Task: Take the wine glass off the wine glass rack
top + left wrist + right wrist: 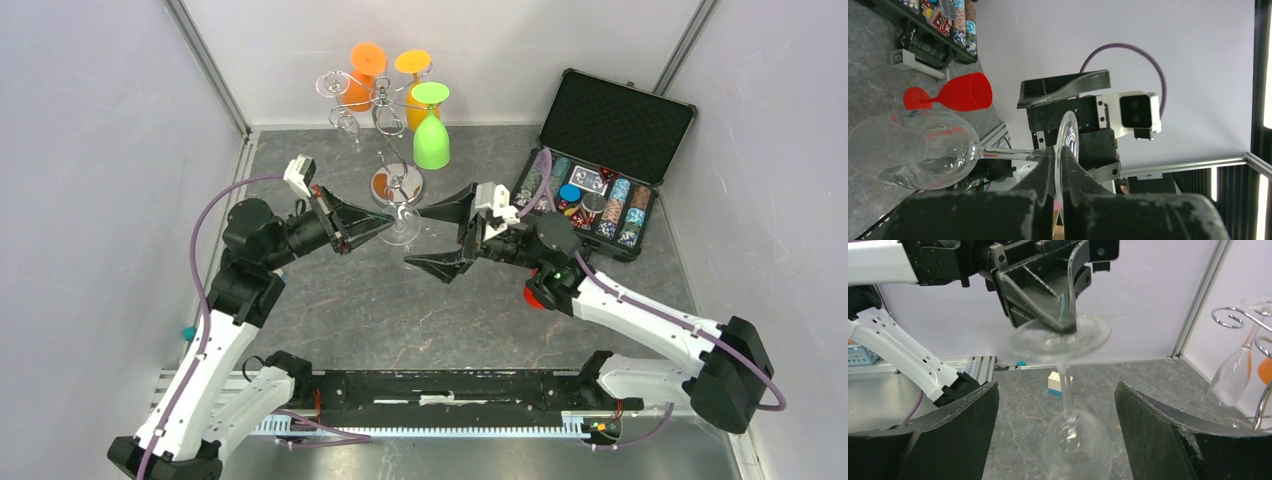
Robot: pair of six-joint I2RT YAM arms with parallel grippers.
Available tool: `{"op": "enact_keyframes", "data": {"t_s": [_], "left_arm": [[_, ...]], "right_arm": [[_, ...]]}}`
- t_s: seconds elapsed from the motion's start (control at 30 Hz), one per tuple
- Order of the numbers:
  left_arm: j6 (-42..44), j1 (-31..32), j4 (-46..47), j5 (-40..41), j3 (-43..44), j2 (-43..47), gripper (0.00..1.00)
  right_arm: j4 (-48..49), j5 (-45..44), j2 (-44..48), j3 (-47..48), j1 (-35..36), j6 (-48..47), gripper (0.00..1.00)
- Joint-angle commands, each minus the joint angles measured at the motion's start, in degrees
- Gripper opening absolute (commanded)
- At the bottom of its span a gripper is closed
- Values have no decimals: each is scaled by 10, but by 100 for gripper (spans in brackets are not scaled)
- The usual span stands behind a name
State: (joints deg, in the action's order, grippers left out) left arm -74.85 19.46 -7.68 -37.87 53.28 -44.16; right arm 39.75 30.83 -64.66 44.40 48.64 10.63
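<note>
A clear wine glass hangs upside down above the table, away from the silver wine glass rack. My left gripper is shut on the glass's round foot, with the stem and bowl reaching out to one side. From the right wrist, the foot is pinched by the left fingers and the bowl hangs below. My right gripper is open, one finger on each side of the bowl without touching it.
The rack still carries a clear glass, two orange glasses and a green one. An open black case of poker chips sits at the right. A red glass lies by the right arm.
</note>
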Motion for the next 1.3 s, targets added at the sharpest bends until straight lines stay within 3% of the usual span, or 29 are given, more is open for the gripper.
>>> {"op": "enact_keyframes", "data": {"t_s": [0.0,0.1,0.23,0.5,0.77,0.87,1.0,1.07,1.13,1.17,1.23,1.27], "left_arm": [[7,24,19,1,17,-6,2],[9,29,19,-2,21,-10,2],[-4,30,40,-12,15,-17,2],[-11,30,57,-18,17,-15,2],[-15,30,64,-10,28,7,2],[-16,30,65,-15,30,5,2],[-20,30,72,-19,28,5,3],[-19,30,75,-19,28,3,13],[-13,30,75,-14,28,5,57],[-5,30,72,-8,27,8,73],[29,30,54,12,25,17,93],[54,30,31,33,25,23,97]], "right_arm": [[-24,53,-30,71,3,-68,87],[-43,71,-45,82,4,-79,80],[-48,84,-65,88,6,-77,63],[-44,61,-91,95,7,-59,45],[-15,28,-51,66,7,-50,30],[-17,29,-53,73,7,-47,12],[-2,31,-57,71,7,-38,0],[11,25,-58,69,7,-29,0],[33,10,-55,65,7,-14,0],[50,-3,-52,58,7,-4,0],[88,-39,-38,40,7,19,0],[110,-71,-27,27,7,32,0]]}}
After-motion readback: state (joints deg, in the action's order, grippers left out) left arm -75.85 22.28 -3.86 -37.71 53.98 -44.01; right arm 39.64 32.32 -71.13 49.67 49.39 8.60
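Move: The clear wine glass hangs bowl down, its foot already pinched by my left hand; the stem drops about 3 cm right of that hand and 4 cm below it. From my open right hand the stem is some 2 cm ahead, 4 cm left and 2 cm below. The rack stands about 28 cm ahead and 9 cm left of the right hand, the green glass 26 cm ahead and 1 cm right. The red glass is roughly 21 cm right, 3 cm ahead, on the table. My left hand keeps the foot pinched, easing barely a centimetre right. My right hand slides about 3.5 cm left towards the stem, first rising slightly, then dipping some 4 cm, and climbs back nearly 3 cm as its fingers shut on the stem just under the foot. My left hand rises about 2.5 cm alongside, then opens wide and lets go. ##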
